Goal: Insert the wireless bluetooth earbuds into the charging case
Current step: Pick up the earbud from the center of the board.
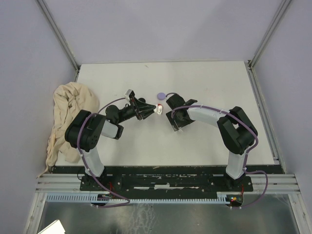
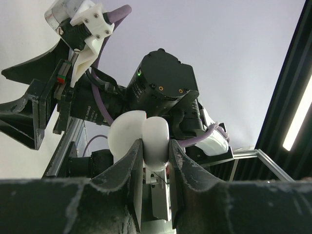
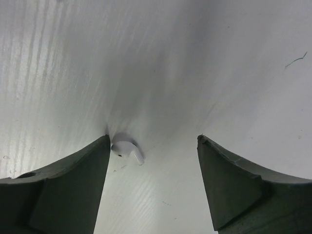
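My left gripper (image 1: 150, 111) is shut on a white charging case (image 2: 156, 139) and holds it off the table, tilted. The case's rounded lid (image 2: 124, 134) stands open to the left of the body. The case (image 1: 157, 109) hangs between the two arms in the top view. One white earbud (image 3: 126, 149) lies on the table with its stem pointing right, just beside the left fingertip (image 3: 100, 146) of my right gripper (image 3: 152, 141). The right gripper (image 1: 174, 127) is open and points down over the earbud, touching nothing. The other earbuds are out of view.
A lilac disc (image 1: 160, 96) lies on the white table (image 1: 219, 87) just behind the case. A crumpled beige cloth (image 1: 68, 117) hangs over the table's left edge. Frame posts stand at the back corners.
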Controlling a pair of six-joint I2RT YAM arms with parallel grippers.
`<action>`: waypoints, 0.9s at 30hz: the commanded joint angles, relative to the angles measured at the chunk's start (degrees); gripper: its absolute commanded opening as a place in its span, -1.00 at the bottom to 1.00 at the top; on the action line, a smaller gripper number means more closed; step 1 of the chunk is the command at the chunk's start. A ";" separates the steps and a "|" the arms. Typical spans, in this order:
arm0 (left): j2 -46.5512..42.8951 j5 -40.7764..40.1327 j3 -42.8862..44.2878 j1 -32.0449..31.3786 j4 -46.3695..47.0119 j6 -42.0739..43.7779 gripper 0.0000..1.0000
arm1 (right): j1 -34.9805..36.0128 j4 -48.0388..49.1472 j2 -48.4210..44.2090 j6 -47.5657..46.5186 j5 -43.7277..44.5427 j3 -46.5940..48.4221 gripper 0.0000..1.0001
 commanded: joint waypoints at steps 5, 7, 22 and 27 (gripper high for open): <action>-2.16 0.99 -0.51 -0.08 8.32 -1.90 -0.94 | -0.05 0.02 0.65 -0.90 -0.73 2.04 0.37; -2.16 0.98 -0.51 -0.13 8.30 -1.86 -0.94 | -0.01 -0.33 0.41 -1.22 -0.80 2.08 0.36; -1.46 0.76 -0.29 -0.08 8.29 -1.93 -0.94 | 0.00 -0.51 -2.96 -5.42 -5.49 0.37 0.28; -1.41 0.75 -0.21 -0.09 8.30 -2.08 -0.94 | 0.00 -0.40 -2.41 -5.97 -7.56 0.58 0.15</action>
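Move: Close beneath the right fingers, the white earbud lies about 2 cm left of that hand and 1 cm nearer the base, roughly 1 cm lower. The white case in the left fingers is some 7 cm to the right hand's left, about level fore-and-aft and some 18 cm higher; on the board, the purple case lies about 14 cm ahead and 6 cm left. From the left hand, the earbud is about 6 cm right, level fore-and-aft and 19 cm below. Narrowing its open fingers around the white earbud, the right hand closes the gap by about a quarter. Close over the board at nearly unchanged height, it shifts some 1 cm left and 1 cm back, mostly late on, turning about 5 degrees counter-clockwise to bring the earbud between the fingertips. The left hand keeps the white case still. ##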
